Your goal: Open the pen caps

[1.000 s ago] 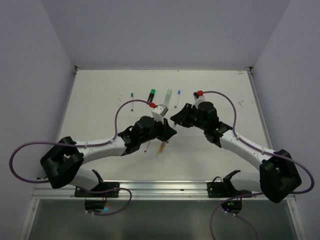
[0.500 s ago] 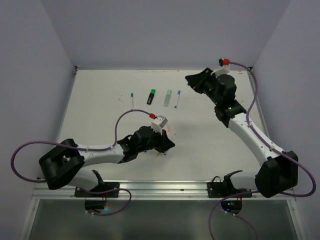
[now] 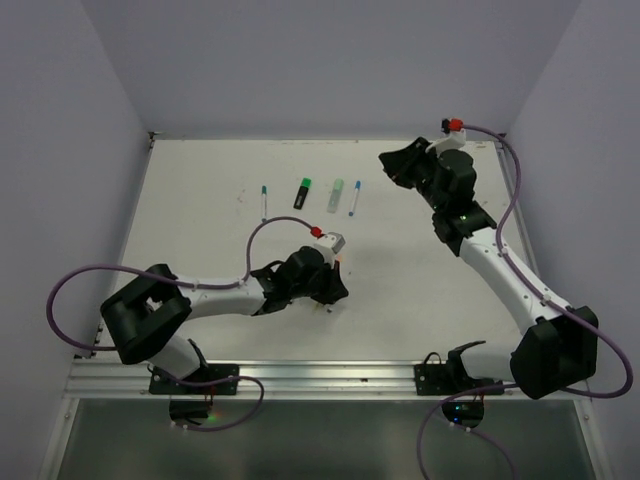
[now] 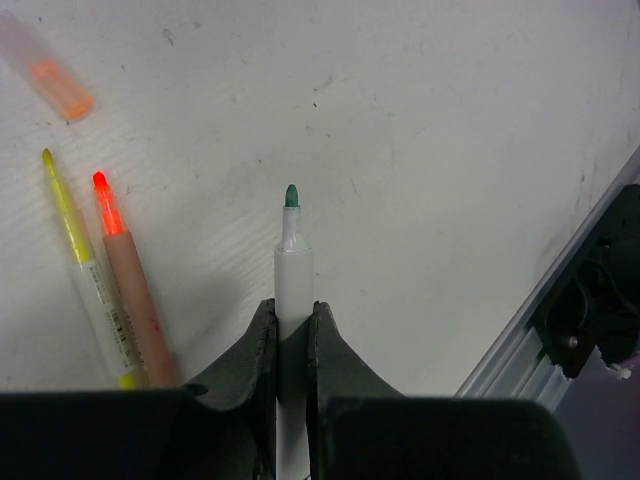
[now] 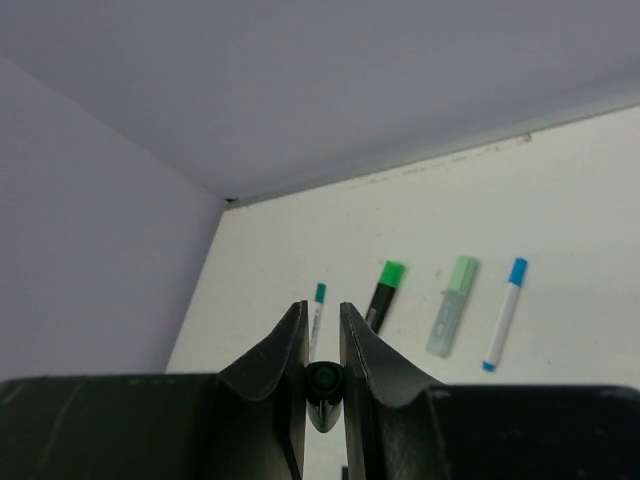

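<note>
My left gripper (image 4: 291, 305) is shut on a white pen (image 4: 293, 262) whose bare green tip (image 4: 291, 196) points at the table; in the top view it (image 3: 325, 290) sits low near the front middle. My right gripper (image 5: 322, 310) is shut on a small dark green pen cap (image 5: 324, 378) and hangs raised at the back right (image 3: 392, 165). Along the back lie a teal-capped pen (image 5: 316, 315), a black highlighter with a bright green cap (image 5: 381, 290), a mint highlighter (image 5: 452, 305) and a blue-capped pen (image 5: 503, 312), all capped.
Beside the held pen lie an uncapped yellow pen (image 4: 85, 270), an uncapped orange highlighter (image 4: 125, 280) and a loose clear cap (image 4: 50, 70). The metal rail (image 4: 560, 300) at the table's near edge is close on the right.
The two grippers were together mid-table a second ago. My right arm has swung up to the back right with the cap; my left has drawn toward the front with the pen.
</note>
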You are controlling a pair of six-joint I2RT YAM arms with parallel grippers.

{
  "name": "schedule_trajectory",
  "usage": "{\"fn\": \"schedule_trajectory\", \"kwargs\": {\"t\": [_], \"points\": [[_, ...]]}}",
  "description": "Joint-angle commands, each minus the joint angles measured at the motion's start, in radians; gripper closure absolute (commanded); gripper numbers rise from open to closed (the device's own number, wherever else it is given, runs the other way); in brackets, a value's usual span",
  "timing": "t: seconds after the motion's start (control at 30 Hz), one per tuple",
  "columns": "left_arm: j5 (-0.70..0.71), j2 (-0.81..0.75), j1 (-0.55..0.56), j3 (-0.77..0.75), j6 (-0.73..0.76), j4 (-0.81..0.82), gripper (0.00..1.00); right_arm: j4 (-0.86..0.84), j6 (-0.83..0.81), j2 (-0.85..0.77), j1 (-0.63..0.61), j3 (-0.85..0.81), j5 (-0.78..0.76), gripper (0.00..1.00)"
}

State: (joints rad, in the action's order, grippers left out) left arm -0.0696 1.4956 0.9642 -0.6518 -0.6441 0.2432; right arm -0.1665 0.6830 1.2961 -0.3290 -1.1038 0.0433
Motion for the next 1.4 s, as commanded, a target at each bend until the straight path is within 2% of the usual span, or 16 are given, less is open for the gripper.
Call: {"fn": "schedule_trajectory", "kwargs": {"t": [0.0, 0.23, 0.43, 0.8, 1.2, 1.37], "points": [[0.051, 0.08, -0.001, -0.112, -0.012, -0.09, 1.0, 0.107, -0.062, -0.023, -0.001, 0.089, -0.007, 1.0], [0.189, 0.215, 0.001, -0.296, -0.032, -0.299, 0.96, 0.147, -0.057, -0.011, -0.004, 0.246, 0.02, 1.0], [0.263, 0.268, 0.022, -0.367, -0.031, -0.389, 0.92, 0.121, -0.031, 0.025, -0.013, 0.318, 0.05, 1.0], [0.317, 0.307, 0.05, -0.371, -0.069, -0.455, 0.87, 0.061, 0.001, 0.095, -0.048, 0.36, 0.076, 1.0], [0.327, 0.301, 0.054, -0.361, -0.081, -0.467, 0.71, -0.057, 0.088, 0.201, -0.131, 0.413, 0.107, 1.0], [0.333, 0.295, 0.054, -0.358, -0.085, -0.47, 0.69, -0.129, 0.13, 0.253, -0.145, 0.44, 0.113, 1.0]]}}
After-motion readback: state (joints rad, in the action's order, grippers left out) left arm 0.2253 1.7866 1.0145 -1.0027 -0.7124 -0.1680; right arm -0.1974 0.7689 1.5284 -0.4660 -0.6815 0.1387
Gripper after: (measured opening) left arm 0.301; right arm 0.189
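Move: Some 3 cm ahead of the left hand and 5 cm below is the bare table where its held marker goes, with the orange pen 3 cm left of that spot and the yellow pen 5 cm left. The orange cap lies about 12 cm straight ahead of this hand. From the right hand, the spot for its green cap is roughly 10 cm back, 8 cm left and 33 cm down; the orange cap is 2 cm farther left. Lowering the uncapped marker about 5 cm while easing forward 3 to 4 cm, the left hand rolls its left side up some 20 degrees, brings the marker down beside the orange pen, then opens and stays there. Still gripping the green cap, the right hand sinks fast, then slower, drawing back and later left towards the orange cap, tipping down. ##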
